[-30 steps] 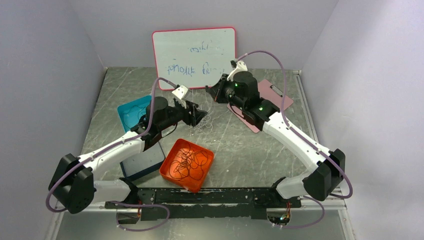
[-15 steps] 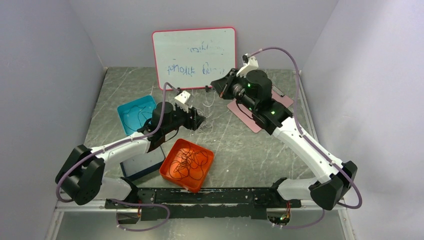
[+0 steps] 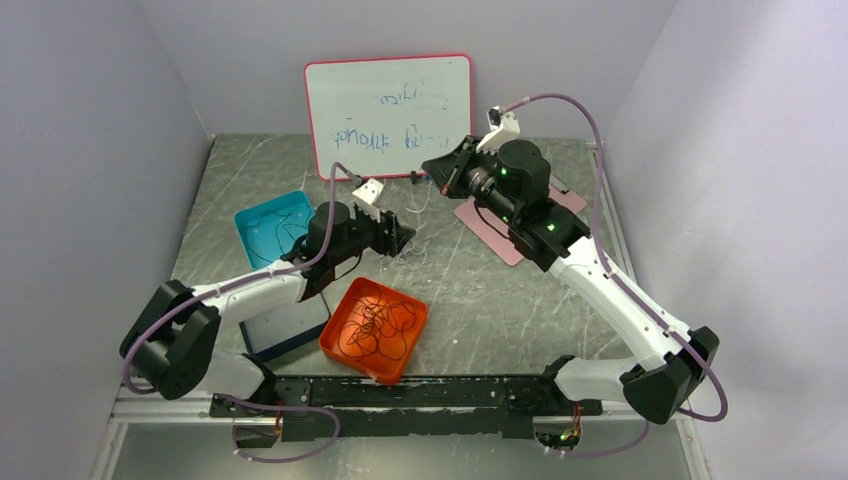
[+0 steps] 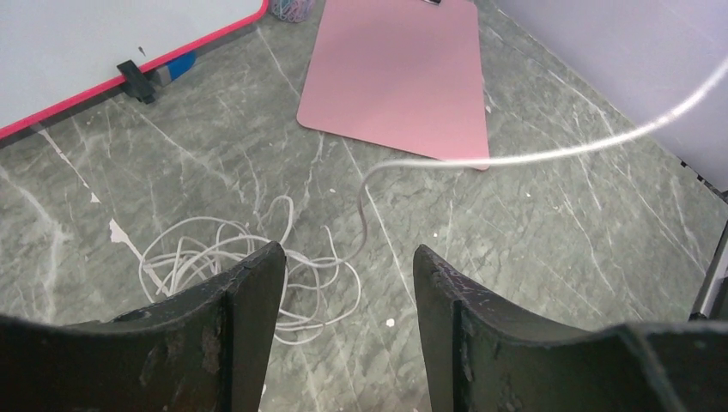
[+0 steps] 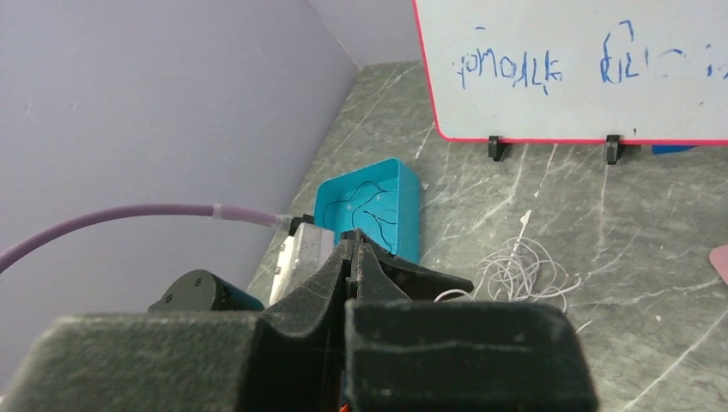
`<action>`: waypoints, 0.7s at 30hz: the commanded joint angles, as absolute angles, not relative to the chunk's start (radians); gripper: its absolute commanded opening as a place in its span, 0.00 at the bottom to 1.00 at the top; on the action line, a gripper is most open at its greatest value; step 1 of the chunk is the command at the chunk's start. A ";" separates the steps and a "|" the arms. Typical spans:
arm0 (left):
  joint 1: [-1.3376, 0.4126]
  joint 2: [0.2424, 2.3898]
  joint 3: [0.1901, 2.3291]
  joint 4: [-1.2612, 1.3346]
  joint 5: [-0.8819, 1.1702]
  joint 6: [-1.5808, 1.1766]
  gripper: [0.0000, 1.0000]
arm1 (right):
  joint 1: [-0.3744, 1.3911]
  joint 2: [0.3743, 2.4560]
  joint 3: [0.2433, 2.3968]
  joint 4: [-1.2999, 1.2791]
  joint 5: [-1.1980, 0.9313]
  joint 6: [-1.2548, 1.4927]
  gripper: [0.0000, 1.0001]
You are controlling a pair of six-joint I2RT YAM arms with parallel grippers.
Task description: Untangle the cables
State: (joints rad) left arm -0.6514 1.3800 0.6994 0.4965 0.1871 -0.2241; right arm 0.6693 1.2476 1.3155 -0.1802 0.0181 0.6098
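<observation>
A loose pile of white cable (image 4: 232, 266) lies on the grey table, also seen from above as the white cable (image 3: 408, 252). One strand (image 4: 558, 154) rises off the pile up to my right gripper (image 3: 440, 170), which hangs above the table and is shut on it. My left gripper (image 4: 348, 257) hovers low just beside the pile, open, with nothing between its fingers. Tangled black cables (image 3: 375, 325) fill the orange tray (image 3: 392, 292). A black cable (image 3: 275, 230) lies in the blue tray (image 3: 265, 203).
A whiteboard (image 3: 390, 110) stands at the back. A pink clipboard (image 4: 403, 69) lies at the back right, under my right arm. A white pad with a dark edge (image 3: 290, 325) lies beneath my left arm, next to the orange tray.
My right gripper has risen, pulling a white strand up off the pile. My left arm has sunk lower and stays beside the pile.
</observation>
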 commanded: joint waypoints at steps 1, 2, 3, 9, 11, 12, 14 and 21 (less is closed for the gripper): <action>-0.650 1.428 0.768 0.550 0.207 -0.206 0.61 | 0.663 1.217 1.335 -0.150 0.001 0.624 0.00; -0.650 1.440 0.773 0.560 0.199 -0.205 0.61 | 0.663 1.215 1.333 -0.152 0.002 0.625 0.00; -0.650 1.454 0.780 0.568 0.186 -0.204 0.61 | 0.663 1.213 1.332 -0.151 0.003 0.626 0.00; -0.649 1.532 0.860 0.552 0.229 -0.213 0.36 | 0.663 1.205 1.306 -0.152 0.016 0.625 0.00; -0.648 1.540 0.881 0.520 0.249 -0.217 0.24 | 0.663 1.201 1.294 -0.160 0.044 0.615 0.00; -0.649 1.537 0.886 0.507 0.255 -0.218 0.19 | 0.663 1.198 1.285 -0.164 0.063 0.607 0.00; -0.649 1.515 0.890 0.484 0.249 -0.226 0.08 | 0.661 1.195 1.263 -0.180 0.132 0.589 0.00; -0.643 1.448 1.005 0.264 0.243 -0.209 0.07 | 0.590 1.240 1.191 -0.232 0.272 0.499 0.05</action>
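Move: The white strand I want with my open left hand hangs close in front of my fingers: about 3 cm ahead, 3 cm to the right, at hand height. From my right hand, whose shut fingers hold it, that spot is some 20 cm below and about 3 cm ahead. From my left hand, the white tangle lies roughly 11 cm ahead, 2 cm left and 17 cm down; the pink clipboard is about 20 cm ahead and 27 cm right. I reach my left hand forward and right about 4 cm, nearly level, closing the fingers on the way so they pinch the hanging white strand, then lift about 2 cm with a slight draw back. My right hand, still shut, first eases up about 1 cm, then swings down and right some 4 cm each way and a little forward, turning clockwise. ##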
